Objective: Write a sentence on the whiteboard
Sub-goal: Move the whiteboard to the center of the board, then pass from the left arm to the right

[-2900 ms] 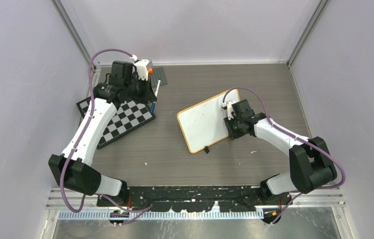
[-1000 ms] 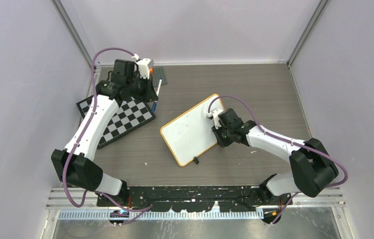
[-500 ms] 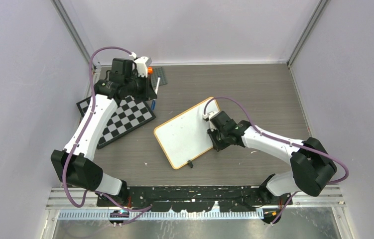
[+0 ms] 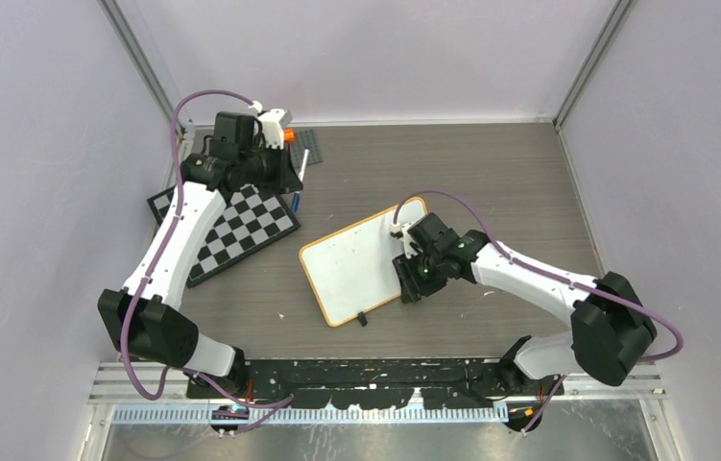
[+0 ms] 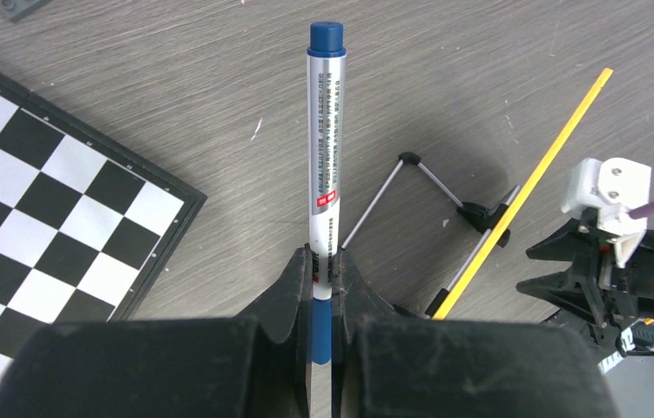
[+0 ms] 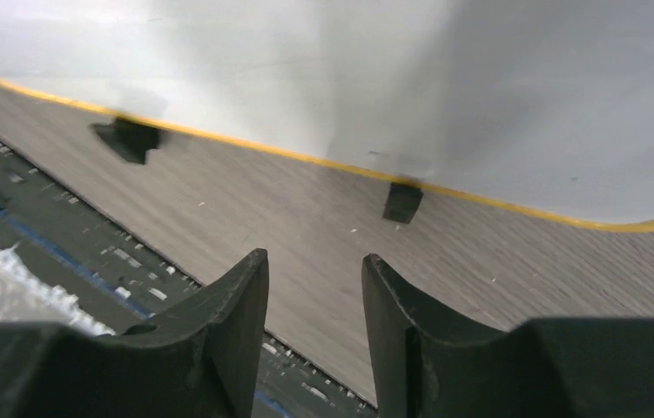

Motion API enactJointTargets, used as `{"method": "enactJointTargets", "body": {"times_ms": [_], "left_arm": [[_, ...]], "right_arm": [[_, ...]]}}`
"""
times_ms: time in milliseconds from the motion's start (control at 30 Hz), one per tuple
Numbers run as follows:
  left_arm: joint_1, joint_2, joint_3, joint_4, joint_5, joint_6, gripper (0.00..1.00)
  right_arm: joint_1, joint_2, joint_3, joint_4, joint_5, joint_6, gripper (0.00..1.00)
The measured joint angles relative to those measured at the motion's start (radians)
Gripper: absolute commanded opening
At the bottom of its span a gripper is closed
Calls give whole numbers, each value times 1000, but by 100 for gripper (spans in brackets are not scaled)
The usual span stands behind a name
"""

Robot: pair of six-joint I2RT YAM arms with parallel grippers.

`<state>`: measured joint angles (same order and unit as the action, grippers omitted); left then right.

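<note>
The whiteboard [image 4: 356, 261] lies mid-table, white with a yellow rim, and blank: no sentence shows on it. My right gripper [image 4: 412, 284] is at the board's near right edge. In the right wrist view it [image 6: 313, 258] is open and empty over bare table, with the board's face [image 6: 480, 96] and its two black feet just beyond the fingertips. My left gripper [image 4: 291, 182] hovers at the back left, shut on a blue-capped white marker [image 5: 326, 131] that sticks out past the fingers [image 5: 301, 270]. The left wrist view shows the board's yellow rim [image 5: 532, 178] edge-on.
A black-and-white checkered board [image 4: 231, 230] lies at the left under the left arm and shows in the left wrist view [image 5: 44, 218]. A small grey plate [image 4: 310, 142] is at the back. Walls enclose the table on three sides.
The whiteboard has slid left and nearer, turning a little, with the right gripper at its right edge. That gripper has since shifted toward the board's near corner. The left arm has barely moved.
</note>
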<state>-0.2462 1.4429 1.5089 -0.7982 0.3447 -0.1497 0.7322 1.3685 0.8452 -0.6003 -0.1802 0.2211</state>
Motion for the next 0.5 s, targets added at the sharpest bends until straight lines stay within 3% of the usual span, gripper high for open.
{"method": "enactJointTargets", "body": {"times_ms": [200,333,500], "left_arm": [[0,0,0,-1,77,13,0],[-4,0,5,-23,165,61,0],[-65,3,60,-113,235,179,0]], "right_arm": [[-3,-118,111,-124,-72,-58,63],[-61,-188,253,-211,-140,-127,81],[-225,-206,444,-265,-273,-172,82]]}}
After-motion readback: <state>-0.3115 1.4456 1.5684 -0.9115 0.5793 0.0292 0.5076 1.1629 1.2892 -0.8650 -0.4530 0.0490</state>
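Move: The whiteboard's middle lies about 7 cm to the right hand's left, 6 cm ahead and roughly 2 cm higher; its right foot clip is almost straight beneath these fingers, about 4 cm down, and its left foot clip 9 cm left and 5 cm back. From the left hand, holding the marker, the whiteboard is some 14 cm right, 11 cm back and 19 cm lower; the chessboard is 14 cm left, 2 cm back and 25 cm below. Straight up and gathering speed, the right hand leaves the whiteboard's lower right edge, rising about 20 cm with a slight forward drift, while its fingers spread from half open to wide and the wrist tips some 25 degrees, left side rising and fingers swinging outward. The left hand, still pinching the marker, swings about 6 cm back and right towards the whiteboard, turning some 20 degrees clockwise. ##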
